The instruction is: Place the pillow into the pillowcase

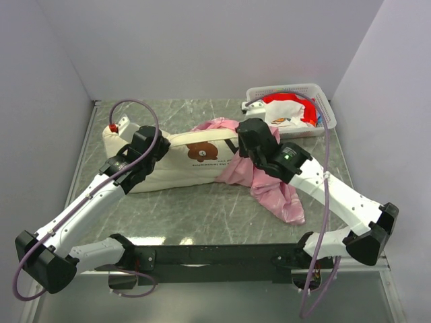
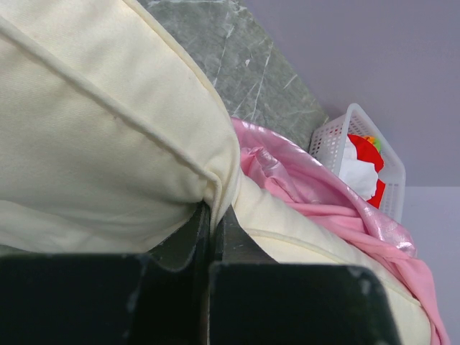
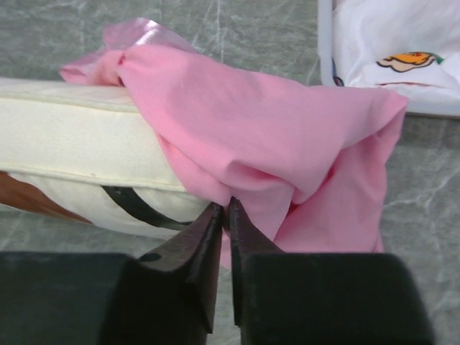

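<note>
The cream pillow (image 1: 182, 165) with its brown bear mark lies across the middle of the table. The pink pillowcase (image 1: 279, 195) is draped over the pillow's right end and trails toward the front right. My left gripper (image 1: 158, 149) sits on the pillow's left part. In the left wrist view it (image 2: 214, 210) is shut on the pillow's (image 2: 93, 144) stitched seam, with pink pillowcase (image 2: 338, 208) beyond. My right gripper (image 1: 246, 151) is at the covered end. Its jaws (image 3: 227, 208) pinch a fold of pillowcase (image 3: 266, 129) just below the pillow's (image 3: 72, 136) edge.
A white plastic basket (image 1: 323, 101) holding red and white items stands at the back right, close to the pillowcase. It also shows in the left wrist view as a basket (image 2: 330, 144) and in the right wrist view as a basket (image 3: 325, 43). Walls enclose the marbled table.
</note>
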Controlling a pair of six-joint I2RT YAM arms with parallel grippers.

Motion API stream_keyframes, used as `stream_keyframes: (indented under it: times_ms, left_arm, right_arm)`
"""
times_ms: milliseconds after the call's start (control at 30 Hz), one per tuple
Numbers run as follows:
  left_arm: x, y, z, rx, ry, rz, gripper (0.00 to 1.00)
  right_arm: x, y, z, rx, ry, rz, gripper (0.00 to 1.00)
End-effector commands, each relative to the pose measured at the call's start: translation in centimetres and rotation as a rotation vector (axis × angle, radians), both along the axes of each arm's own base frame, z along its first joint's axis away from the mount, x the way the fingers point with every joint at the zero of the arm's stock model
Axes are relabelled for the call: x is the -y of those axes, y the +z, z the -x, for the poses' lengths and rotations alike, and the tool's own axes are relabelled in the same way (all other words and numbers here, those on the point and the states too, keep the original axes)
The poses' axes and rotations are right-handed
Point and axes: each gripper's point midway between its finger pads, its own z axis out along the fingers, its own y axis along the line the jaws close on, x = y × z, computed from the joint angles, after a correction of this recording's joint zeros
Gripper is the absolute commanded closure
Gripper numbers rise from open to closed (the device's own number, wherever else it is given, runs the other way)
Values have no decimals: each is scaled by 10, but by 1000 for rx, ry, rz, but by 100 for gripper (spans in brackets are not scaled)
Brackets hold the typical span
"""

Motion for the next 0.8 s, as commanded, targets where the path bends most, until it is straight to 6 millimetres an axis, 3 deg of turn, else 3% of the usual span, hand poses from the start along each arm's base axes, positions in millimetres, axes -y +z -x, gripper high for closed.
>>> stream_keyframes:
  times_ms: [0,67,100,133,233,333,367,467,500,567,633,667,700,733,767]
  left_arm:
    - [-7,-28,11,-104,-15,-88,99]
    - [-5,-31,9,-108,-13,-83,99]
    - [-4,-33,8,-111,-13,-82,99]
    - [-3,-34,7,-113,-10,-79,99]
    - [0,-38,2,-124,-7,-77,99]
    - [6,-39,-3,-128,-14,-69,99]
    - [8,-40,-4,-132,-18,-67,99]
    - [10,-34,-5,-117,-23,-52,99]
    - [11,-32,-6,-110,-23,-48,99]
    - [11,-23,-6,-90,-26,-40,99]
    - [12,-17,-6,-77,-31,-30,99]
    - [11,-14,-4,-69,-32,-24,99]
    - [11,-13,-4,-67,-34,-20,99]
    - [11,-14,-3,-63,-36,-18,99]
    - [11,-13,-2,-60,-39,-15,99]
  right_arm:
    - [-20,35,-8,39,57,-51,96]
    - [-37,66,-2,66,132,-109,100]
    - [-58,73,10,57,217,-143,100]
    - [-69,96,18,81,267,-187,100]
    - [-117,115,49,60,458,-252,100]
    - [-157,100,66,-3,571,-263,100]
    - [-169,87,67,-36,584,-255,100]
    - [-190,58,70,-97,631,-265,100]
    - [-194,42,70,-123,639,-253,100]
    - [-198,31,66,-143,644,-255,100]
    - [-187,21,59,-157,601,-240,100]
    - [-169,34,46,-125,544,-275,100]
    - [-160,28,40,-122,529,-299,100]
    - [-151,34,37,-110,527,-344,100]
    - [-134,54,36,-78,518,-418,100]
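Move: The pillow's upper corner, kept in the left gripper, lies about 25 cm to the right hand's left, some 2 cm farther out and nearly level in height. The bear print is about 13 cm left, straight across and 5 cm lower. The pillowcase's loose tail lies 14 cm right, 8 cm back and 20 cm below; the basket is 22 cm ahead, 19 cm right, 18 cm below. For the left hand, the pillowcase rim is 25 cm right, 2 cm back. The pillowcase rim, already between the right fingers, is pinched fully shut and drawn along the pillow towards the corner in the left gripper: quickly left about 17 cm, drifting 5 cm back, arcing up some 8 cm and then down to just below the starting height. The right hand turns some 30 degrees counter-clockwise and tips down. The left hand keeps its pinch, giving way slightly forward and down. ##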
